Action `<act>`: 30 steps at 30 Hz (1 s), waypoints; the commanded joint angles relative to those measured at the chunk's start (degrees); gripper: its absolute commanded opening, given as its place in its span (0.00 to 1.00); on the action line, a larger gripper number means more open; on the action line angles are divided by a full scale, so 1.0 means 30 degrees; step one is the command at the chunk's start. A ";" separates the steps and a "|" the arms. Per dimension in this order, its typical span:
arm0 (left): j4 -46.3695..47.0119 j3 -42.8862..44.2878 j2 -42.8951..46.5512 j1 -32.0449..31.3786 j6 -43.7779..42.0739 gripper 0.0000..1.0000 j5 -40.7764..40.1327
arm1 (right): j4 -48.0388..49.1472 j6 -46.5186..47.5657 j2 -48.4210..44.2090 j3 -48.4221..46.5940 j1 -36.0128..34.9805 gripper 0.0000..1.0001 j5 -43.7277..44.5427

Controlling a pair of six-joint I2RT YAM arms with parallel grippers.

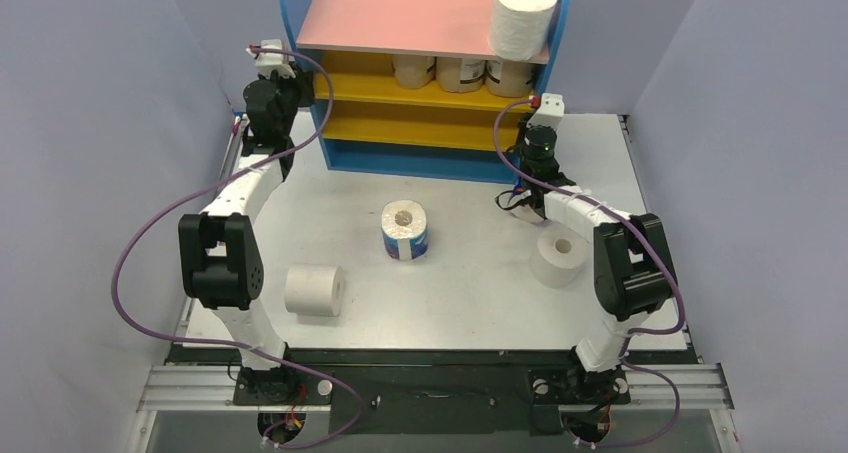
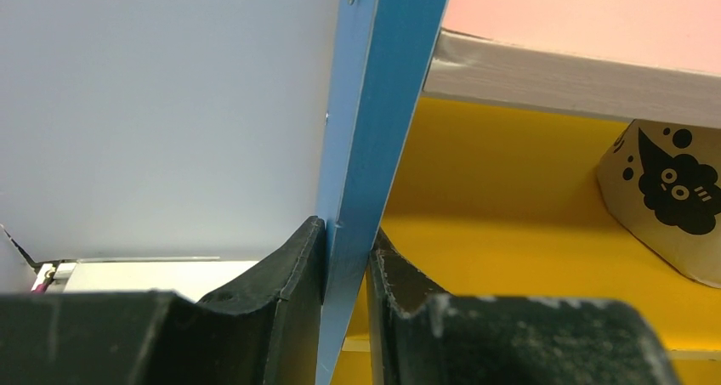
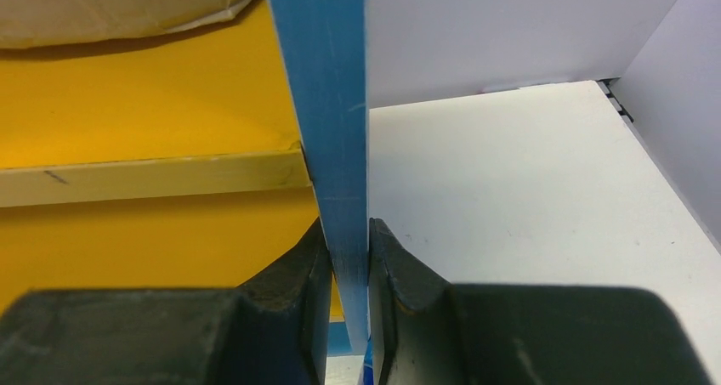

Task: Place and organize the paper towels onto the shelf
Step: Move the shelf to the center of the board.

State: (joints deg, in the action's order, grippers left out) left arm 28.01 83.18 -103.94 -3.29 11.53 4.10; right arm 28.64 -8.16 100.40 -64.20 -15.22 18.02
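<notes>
The shelf (image 1: 400, 23) stands at the back, with blue sides, a pink top and yellow boards. One white paper towel roll (image 1: 523, 18) stands on its pink top at the right. Three tan rolls (image 1: 460, 73) sit on the upper yellow board. My left gripper (image 1: 318, 88) (image 2: 347, 232) is shut on the left blue side panel (image 2: 374, 104). My right gripper (image 1: 530, 125) (image 3: 347, 225) is shut on the right blue side panel (image 3: 327, 87). On the table are an upright blue-and-white roll (image 1: 405, 230), a white roll (image 1: 315, 289) lying at the left, and another white roll (image 1: 559, 259) beside the right arm.
Grey walls close in the table (image 1: 470, 293) on the left, right and back. A tan roll with a dark label (image 2: 672, 198) shows in the left wrist view. Purple cables loop off both arms.
</notes>
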 commanded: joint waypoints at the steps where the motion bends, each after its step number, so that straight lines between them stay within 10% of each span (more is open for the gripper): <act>1: -0.0073 -0.0271 0.1613 -0.0712 0.1514 0.00 0.1788 | 0.1804 -0.0489 -0.0155 -0.0103 -0.0105 0.00 0.1766; 30: -0.0922 -0.4921 0.6664 -0.0889 0.2934 0.00 -0.0307 | 0.0114 -0.0584 -0.5608 0.4189 -0.3173 0.00 0.5337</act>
State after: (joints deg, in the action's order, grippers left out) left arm 24.67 70.28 -90.65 -3.79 13.28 1.26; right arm 26.79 -8.43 89.10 -52.62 -22.22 30.17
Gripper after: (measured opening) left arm 0.180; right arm 0.144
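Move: Each of my hands already holds one of the shelf's side panels by its front edge. The board's centre, where the shelf goes, lies about 12 cm back, 26 right and 33 below my left hand, and 8 back, 22 left and 20 below my right. The standing blue roll is some 19 cm back and 20 right of my left hand. By my right hand, the lying blue roll is 3 back and 4 right, the standing white roll 20 back and 7 right; both are about 14 below. I keep both grips on the shelf's sides and, after a brief hold, draw both hands straight back towards me, nearly level, about 6 cm each, dragging the shelf over the board towards its centre. The left starts a touch sooner; my right hand yaws some 5 degrees clockwise as it pulls. ##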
